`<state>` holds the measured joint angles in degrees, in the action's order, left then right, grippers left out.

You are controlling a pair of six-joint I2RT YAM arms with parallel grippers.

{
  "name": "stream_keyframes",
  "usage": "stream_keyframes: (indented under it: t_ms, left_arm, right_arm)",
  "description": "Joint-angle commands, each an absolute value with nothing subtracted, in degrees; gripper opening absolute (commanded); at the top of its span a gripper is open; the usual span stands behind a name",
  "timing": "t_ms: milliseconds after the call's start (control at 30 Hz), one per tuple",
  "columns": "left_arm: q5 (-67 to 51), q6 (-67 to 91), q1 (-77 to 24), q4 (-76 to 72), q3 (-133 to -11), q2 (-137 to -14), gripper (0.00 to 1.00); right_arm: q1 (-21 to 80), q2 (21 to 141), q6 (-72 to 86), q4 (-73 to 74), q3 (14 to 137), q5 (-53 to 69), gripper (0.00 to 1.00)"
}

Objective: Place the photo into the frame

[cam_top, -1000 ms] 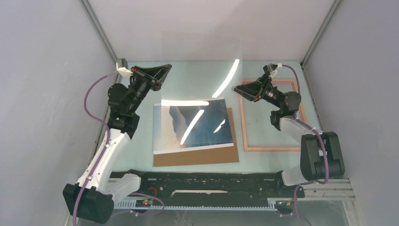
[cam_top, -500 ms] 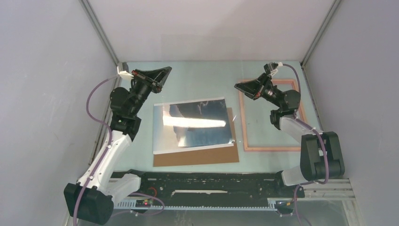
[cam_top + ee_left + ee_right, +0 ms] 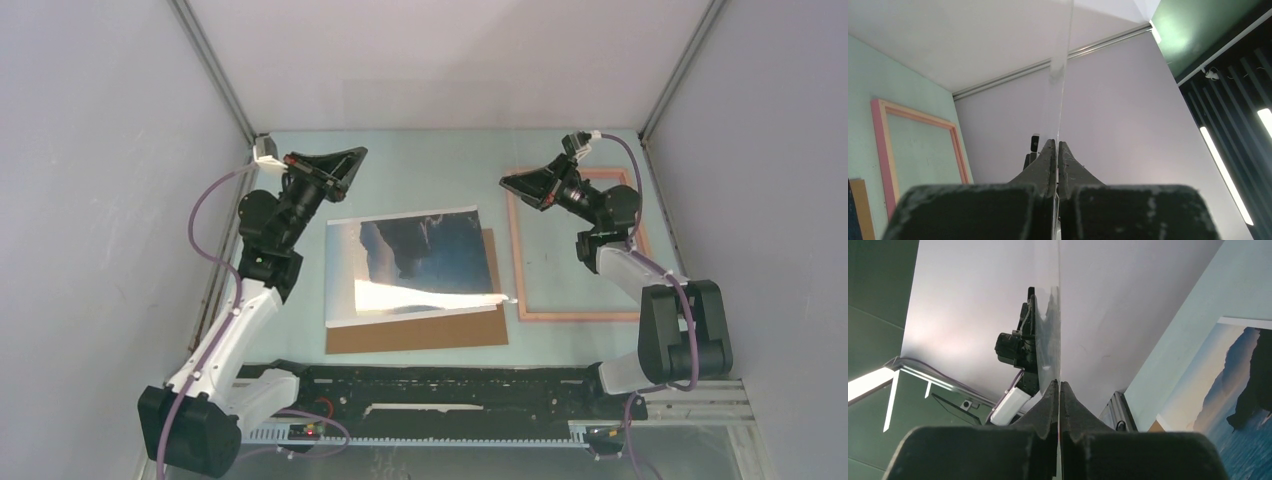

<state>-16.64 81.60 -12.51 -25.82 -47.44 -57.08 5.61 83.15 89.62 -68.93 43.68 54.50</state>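
Observation:
The photo [image 3: 420, 258], a sea and dark cliff print with a white border, lies flat at the table's middle on a brown cardboard sheet [image 3: 420, 334]; it also shows in the right wrist view [image 3: 1233, 390]. The salmon-pink frame [image 3: 521, 260] lies flat to its right, under the right arm. A clear, see-through sheet [image 3: 1060, 80] hangs in the air above the photo, edge-on in both wrist views and throwing a glare near the photo's front edge. My left gripper [image 3: 352, 158] is shut on its left edge, my right gripper [image 3: 506, 183] on its right edge.
White enclosure walls stand close on the left, right and back. A black rail [image 3: 430, 385] with the arm bases runs along the near edge. The frame's pink rail [image 3: 879, 145] shows at the left in the left wrist view.
My right gripper has closed on the clear sheet's right edge. The sheet has shifted a little over the photo, and its glare has slid to the photo's front edge.

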Motion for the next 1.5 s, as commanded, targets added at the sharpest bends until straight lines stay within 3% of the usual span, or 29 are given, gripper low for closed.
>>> stream_keyframes:
  t_ms: [0,100,233,300,467,567,700,1000,1467]
  left_arm:
    - [-16.75,81.87,-13.16,-29.11,-45.67,-56.03,0.00]
    - [-17.70,79.43,-13.18,-27.30,-45.27,-56.41,0.04]
    - [-18.30,75.12,-13.10,-23.22,-43.29,-56.19,0.50]
    - [-17.82,73.63,-13.11,-21.23,-41.98,-56.02,0.65]
    - [-14.77,63.78,-12.40,-5.06,-41.09,-54.44,0.99]
    - [-12.70,57.39,-11.41,4.75,-40.52,-53.10,1.00]
    - [-15.17,52.12,-10.81,6.43,-38.32,-50.91,1.00]
    - [-19.35,43.98,-11.34,9.45,-36.87,-46.46,0.99]
    - [-18.48,35.82,-19.42,11.24,-41.44,-54.06,0.98]
  right_arm:
    - [5.60,81.96,85.65,-66.22,46.80,54.66,0.00]
    - [4.82,79.48,76.70,-56.71,47.31,55.16,0.00]
    - [5.03,75.63,52.03,-27.58,53.17,59.32,0.00]
    - [4.71,74.44,46.78,-27.08,53.62,63.26,0.00]
    - [-2.04,78.43,42.41,-7.55,60.89,69.32,0.00]
    - [-6.36,82.92,35.46,4.02,64.16,71.45,0.00]
    - [-11.03,86.98,25.27,16.59,65.86,72.41,0.00]
    - [-20.74,103.39,-7.73,60.16,84.48,61.99,0.00]
    - [-27.07,102.59,-11.64,55.17,84.14,55.56,0.00]
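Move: Both grippers still pinch the clear sheet, held up between them. The frame's middle lies about 24 cm to the right of the right hand, 5 cm ahead and 33 cm below. The photo's middle is some 3 cm to the left hand's right, 2 cm back and 41 cm below, and from the right hand 21 cm to the left, 2 cm back. The backing board under the photo is centred about 9 cm back and 5 cm right of the left hand. Open the left gripper wide to let go of the clear sheet, then bring it down about 23 cm and a little back over the photo's left half, rolling the wrist as it goes. Keep the right fingers shut on the sheet and, once the left has let go, swing it to the right and down, roughly 22 cm across, over the frame, tipping the fingers downward. ##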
